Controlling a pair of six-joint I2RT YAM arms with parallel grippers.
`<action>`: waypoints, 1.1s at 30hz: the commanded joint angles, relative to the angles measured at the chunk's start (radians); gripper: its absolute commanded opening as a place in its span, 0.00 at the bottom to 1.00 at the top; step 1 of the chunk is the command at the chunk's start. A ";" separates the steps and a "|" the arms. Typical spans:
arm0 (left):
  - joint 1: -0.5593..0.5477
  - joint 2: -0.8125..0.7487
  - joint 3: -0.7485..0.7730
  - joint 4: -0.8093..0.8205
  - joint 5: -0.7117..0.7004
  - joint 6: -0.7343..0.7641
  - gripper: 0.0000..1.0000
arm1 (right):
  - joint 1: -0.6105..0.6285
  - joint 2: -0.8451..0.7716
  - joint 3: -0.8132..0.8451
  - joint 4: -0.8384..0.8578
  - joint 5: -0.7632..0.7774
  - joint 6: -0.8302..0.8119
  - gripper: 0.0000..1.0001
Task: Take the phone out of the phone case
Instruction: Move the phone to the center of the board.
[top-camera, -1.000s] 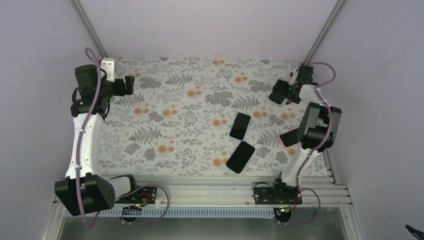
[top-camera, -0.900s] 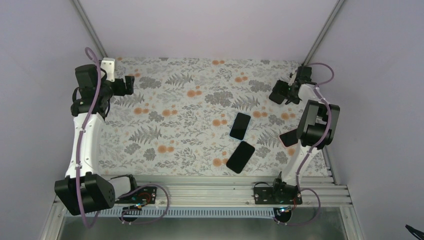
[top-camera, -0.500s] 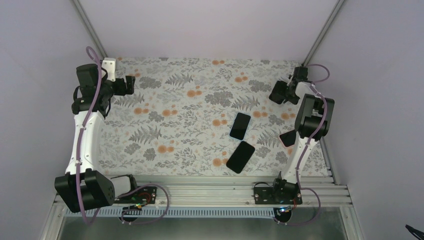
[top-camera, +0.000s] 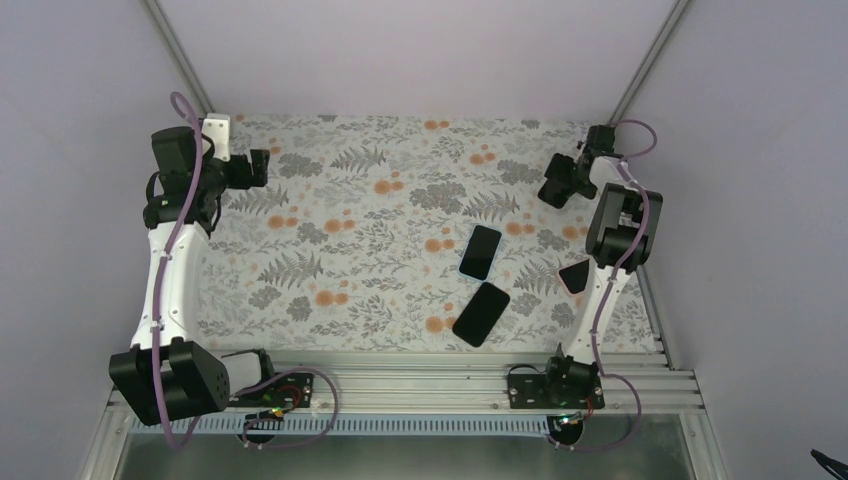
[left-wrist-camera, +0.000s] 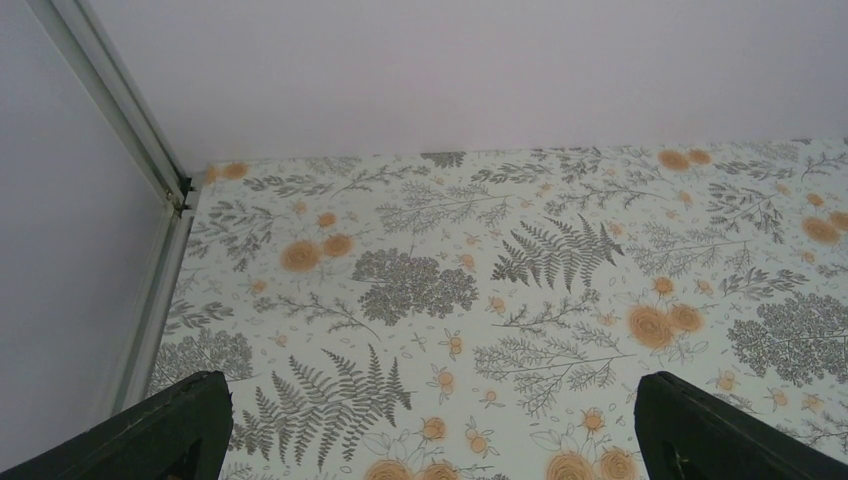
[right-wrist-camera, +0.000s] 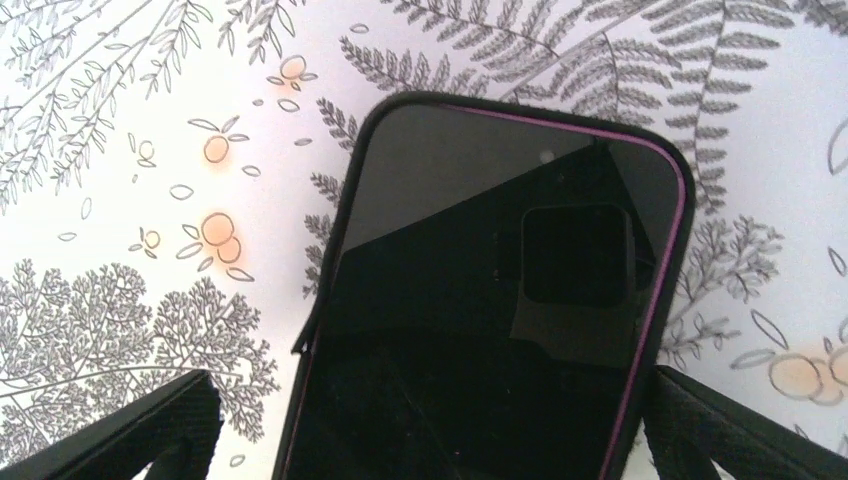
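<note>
In the right wrist view a black phone (right-wrist-camera: 480, 300) lies screen up on the floral table, inside a black phone case (right-wrist-camera: 668, 300) with a purple inner rim. The case's left edge stands slightly off the phone. My right gripper (right-wrist-camera: 430, 400) is open and straddles the phone. Its left finger stays apart from the phone and its right finger sits close to the case edge. From the top, the right gripper (top-camera: 557, 185) is at the far right. I cannot tell which dark shape there is this phone. My left gripper (left-wrist-camera: 432, 400) (top-camera: 258, 165) hangs open and empty at the far left.
Two black slabs lie mid-table: one with a pale rim (top-camera: 480, 251), one all black (top-camera: 481, 313). A dark piece (top-camera: 573, 276) shows half hidden beside the right arm (top-camera: 622, 230). Walls and corner posts (left-wrist-camera: 110, 100) close the table's far corners.
The right arm's big elbow block has shifted toward the far wall and a little left, while its gripper has moved down and sideways. The left arm and the slabs stay put.
</note>
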 joint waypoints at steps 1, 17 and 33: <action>0.007 -0.010 -0.009 0.026 0.007 -0.013 1.00 | 0.006 0.067 0.065 -0.051 -0.029 -0.049 0.99; 0.018 -0.020 -0.014 0.028 0.012 -0.018 1.00 | 0.175 0.060 0.072 -0.098 -0.033 -0.419 0.99; 0.026 -0.055 -0.029 0.034 0.036 -0.014 1.00 | 0.358 -0.027 -0.058 -0.131 0.016 -0.648 0.99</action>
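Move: The phone to be moved lies flat between the right hand's open fingers, its middle almost under the hand point, about 2 cm below and 1 cm to the right. The board's centre is some 37 cm left and 13 cm back. The blue-rimmed phone lies about 22 cm left and 18 cm back, the black phone 23 cm left and 34 cm back. From the left hand, the phone to be moved is roughly 75 cm right, 16 cm ahead and 30 cm below. The phone is swept along the board by the right hand's right fingertip, which keeps against its right-hand long edge. After easing forward a little, the hand travels left about 18 cm towards the board's centre, sinking slightly, ending a touch farther back, while the wrist swings counter-clockwise some 45 degrees. The fingers stay wide open, astride the phone without pinching. ##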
